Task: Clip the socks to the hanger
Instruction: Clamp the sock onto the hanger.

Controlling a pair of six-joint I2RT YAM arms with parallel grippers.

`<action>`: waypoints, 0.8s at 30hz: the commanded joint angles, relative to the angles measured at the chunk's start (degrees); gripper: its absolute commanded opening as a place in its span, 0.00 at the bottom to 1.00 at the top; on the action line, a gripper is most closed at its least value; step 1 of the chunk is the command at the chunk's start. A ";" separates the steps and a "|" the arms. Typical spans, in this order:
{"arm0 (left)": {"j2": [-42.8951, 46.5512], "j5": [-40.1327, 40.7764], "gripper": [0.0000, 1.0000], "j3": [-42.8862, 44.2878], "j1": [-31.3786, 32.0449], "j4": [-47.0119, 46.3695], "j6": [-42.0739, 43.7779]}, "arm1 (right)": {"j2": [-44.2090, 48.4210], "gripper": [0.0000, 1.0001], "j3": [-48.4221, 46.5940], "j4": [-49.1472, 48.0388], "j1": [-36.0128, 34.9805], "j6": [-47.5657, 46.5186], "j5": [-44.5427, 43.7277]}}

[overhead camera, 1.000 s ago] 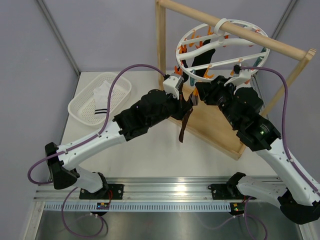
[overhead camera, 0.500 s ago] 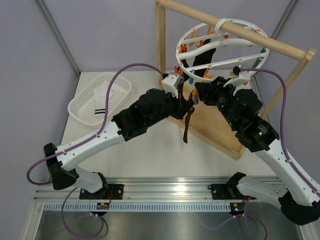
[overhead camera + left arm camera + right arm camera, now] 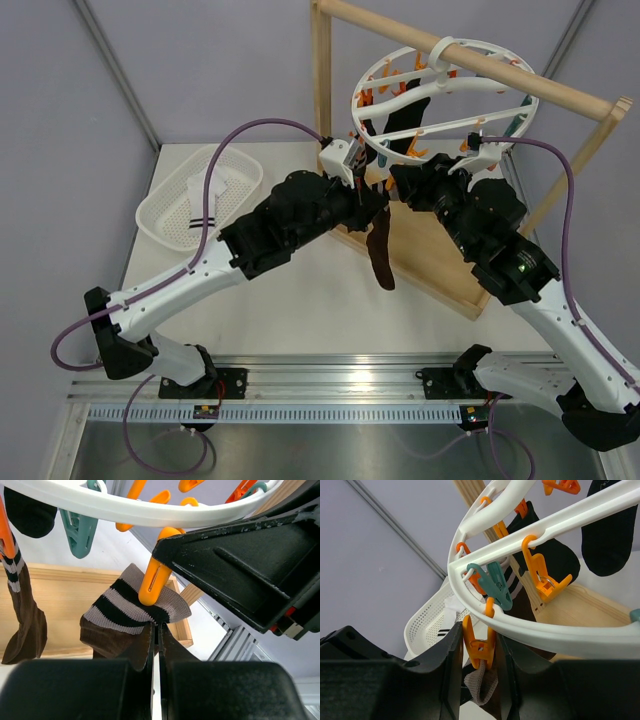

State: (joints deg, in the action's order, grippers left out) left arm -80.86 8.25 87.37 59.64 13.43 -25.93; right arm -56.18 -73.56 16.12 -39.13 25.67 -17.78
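My left gripper [image 3: 157, 627] is shut on the top of a brown sock [image 3: 381, 256] with a grey and black striped cuff [image 3: 125, 607]. The sock hangs below the near rim of the round white hanger [image 3: 440, 100]. My right gripper [image 3: 479, 645] is shut on an orange clip [image 3: 480, 647] that dangles from that rim [image 3: 530, 625], one finger on each handle. The striped cuff [image 3: 482, 685] sits at the clip's mouth [image 3: 155, 580]. Both grippers meet under the ring in the top view, left [image 3: 383, 205] and right [image 3: 398, 187].
Black socks [image 3: 605, 535] and another brown striped sock [image 3: 25, 625] hang from other clips. A teal clip [image 3: 80, 527] hangs beside the orange one. The hanger hooks over a wooden frame stand [image 3: 322, 90]. A white mesh basket [image 3: 165, 225] at the left holds a white striped sock [image 3: 205, 195].
My left arm has shifted up toward the hanger's rim, and the hanging brown sock has swung to the right. The right gripper stays on the orange clip.
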 commanded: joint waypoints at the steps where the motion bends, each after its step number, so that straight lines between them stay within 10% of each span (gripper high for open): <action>1: -1.05 0.89 0.00 2.37 0.31 -2.97 0.36 | 1.07 0.00 -0.27 -2.59 0.38 -0.45 0.38; 6: -1.84 1.15 0.00 1.92 0.39 -3.41 0.36 | 1.51 0.06 -0.71 -1.97 0.46 0.08 0.73; 14: -2.28 1.68 0.00 1.92 0.31 -4.64 0.97 | 1.43 0.50 -1.85 0.05 0.46 0.70 0.38; 24: -1.58 2.73 0.06 1.31 0.39 -4.47 1.15 | 2.39 0.74 -2.20 1.46 0.38 0.61 -0.50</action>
State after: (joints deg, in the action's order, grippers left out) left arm -83.35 9.23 87.39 59.64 13.13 -25.45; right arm -55.11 -73.60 17.47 -39.13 26.26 -17.10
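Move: The orange clip, hanging from the white hanger's rim, is squeezed between the right fingertips, its middle practically at that hand's point. The brown striped sock's cuff, pinched by the left hand, hangs about 3 cm straight below the right hand. A teal clip sits roughly 4 cm ahead of the right hand, 2 cm left and 1 cm up. From the left hand the orange clip is about 4 cm ahead, 3 cm right and 3 cm above. The sock's cuff, still pinched in the left fingers at the orange clip's jaws, is drawn down about 2 cm with a slight shift right and forward, then held there. The right hand eases back barely half a centimetre, then its fingers spread from about a third to three quarters open, letting go of the clip's handles; the left fingers only just start to loosen. ##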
